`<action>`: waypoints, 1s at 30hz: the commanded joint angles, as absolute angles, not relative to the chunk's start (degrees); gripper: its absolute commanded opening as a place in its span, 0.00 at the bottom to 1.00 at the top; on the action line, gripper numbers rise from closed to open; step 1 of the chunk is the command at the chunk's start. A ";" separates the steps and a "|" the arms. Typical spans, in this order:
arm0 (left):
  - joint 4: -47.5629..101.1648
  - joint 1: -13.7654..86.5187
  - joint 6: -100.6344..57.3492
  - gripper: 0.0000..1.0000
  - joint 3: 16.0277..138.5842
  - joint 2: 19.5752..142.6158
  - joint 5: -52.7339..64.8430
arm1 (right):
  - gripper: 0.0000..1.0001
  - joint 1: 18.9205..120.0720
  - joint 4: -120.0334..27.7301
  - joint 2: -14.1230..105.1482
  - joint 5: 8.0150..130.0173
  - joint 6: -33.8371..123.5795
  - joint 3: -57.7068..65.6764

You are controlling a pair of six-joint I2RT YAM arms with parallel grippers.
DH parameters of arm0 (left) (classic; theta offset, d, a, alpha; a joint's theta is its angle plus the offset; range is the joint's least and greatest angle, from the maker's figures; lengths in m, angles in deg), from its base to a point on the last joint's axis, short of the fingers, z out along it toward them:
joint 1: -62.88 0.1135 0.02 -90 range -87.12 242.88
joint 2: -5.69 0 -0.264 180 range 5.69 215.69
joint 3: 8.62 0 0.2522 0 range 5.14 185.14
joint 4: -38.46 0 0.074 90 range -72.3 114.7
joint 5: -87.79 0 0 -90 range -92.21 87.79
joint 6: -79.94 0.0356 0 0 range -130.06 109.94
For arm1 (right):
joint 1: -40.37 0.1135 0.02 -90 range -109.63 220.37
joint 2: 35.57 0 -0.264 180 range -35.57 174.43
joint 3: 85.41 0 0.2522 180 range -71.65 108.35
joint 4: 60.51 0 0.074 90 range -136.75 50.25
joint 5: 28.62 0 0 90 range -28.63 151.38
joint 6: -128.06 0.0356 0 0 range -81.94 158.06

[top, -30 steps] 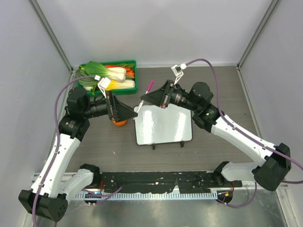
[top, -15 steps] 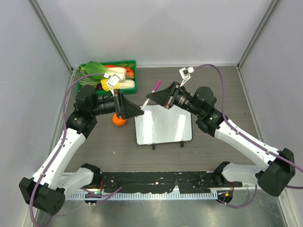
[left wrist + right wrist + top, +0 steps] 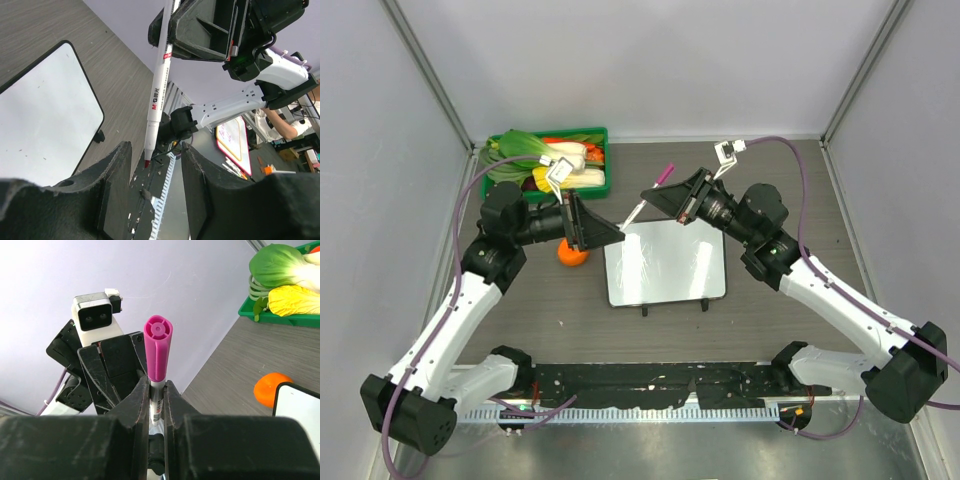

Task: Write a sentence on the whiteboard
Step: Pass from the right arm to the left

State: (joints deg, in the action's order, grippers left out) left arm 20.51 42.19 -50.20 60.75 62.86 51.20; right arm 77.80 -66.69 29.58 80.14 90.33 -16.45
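Note:
The whiteboard (image 3: pixel 665 262) lies flat mid-table, blank white in a thin black frame; no sentence shows on it. It also appears in the left wrist view (image 3: pixel 45 115). My right gripper (image 3: pixel 653 197) hangs above the board's far left corner, shut on a white marker (image 3: pixel 642 203). The marker's magenta end (image 3: pixel 158 347) sticks up past the fingertips of this gripper (image 3: pixel 157 385). Its bare red tip (image 3: pixel 146 163) points down between the fingers of my left gripper (image 3: pixel 155 150), which stands open; neither finger touches the tip. The left gripper (image 3: pixel 618 234) faces the right one from the left.
A green tray (image 3: pixel 600 133) holding bok choy and other vegetables stands at the back left. An orange (image 3: pixel 573 256) lies just left of the board, under my left wrist. Grey walls close in the table on three sides.
The right gripper has carried the marker to the right and further back. The left gripper moved right toward it, and its jaws have narrowed around the marker's tip.

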 commanded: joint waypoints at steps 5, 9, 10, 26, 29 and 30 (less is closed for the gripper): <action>25.82 40.73 -50.84 0.40 60.77 63.52 50.53 | 0.01 77.64 -70.83 28.50 79.75 91.49 -17.16; 26.98 40.03 -51.02 0.17 60.86 63.87 49.92 | 0.01 77.55 -70.04 28.07 78.78 91.67 -17.25; 27.24 39.94 -51.02 0.10 60.77 63.87 49.74 | 0.01 77.46 -70.04 27.89 78.78 91.67 -17.25; 19.43 39.85 -47.07 0.00 63.58 62.82 48.68 | 0.96 75.53 -66.88 28.50 89.22 87.63 -15.40; 16.97 39.85 -45.75 0.00 64.55 62.29 49.47 | 1.00 74.04 -68.89 29.29 94.76 89.29 -15.22; 15.92 39.85 -45.22 0.00 64.90 62.29 49.91 | 1.00 74.03 -70.37 29.64 97.21 89.56 -15.31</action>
State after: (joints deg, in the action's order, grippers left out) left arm 19.11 40.00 -48.19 61.25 64.01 48.51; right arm 75.31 -66.36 29.34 88.34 89.28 -17.32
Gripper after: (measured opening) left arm 0.025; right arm 0.992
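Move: The marker, held near its middle in the right gripper, slants down to the left gripper, its bare tip already between the left fingers. Its middle is about 5 cm ahead, 5 cm right and 3 cm above the left hand, and within 1 cm of the right. From the left hand, the whiteboard lies some 4 cm ahead, 9 cm right and 33 cm below, the orange roughly 5 cm ahead, 11 cm left and 31 cm down. Ease the left gripper about 1 cm to the right, further onto the tip end of the marker, closing its half-open fingers until they pinch the barrel just above the tip. Keep the right grip still until the left has shut, then open the right fingers wide to let go and start drawing that hand back and down, about 1 cm each way. ##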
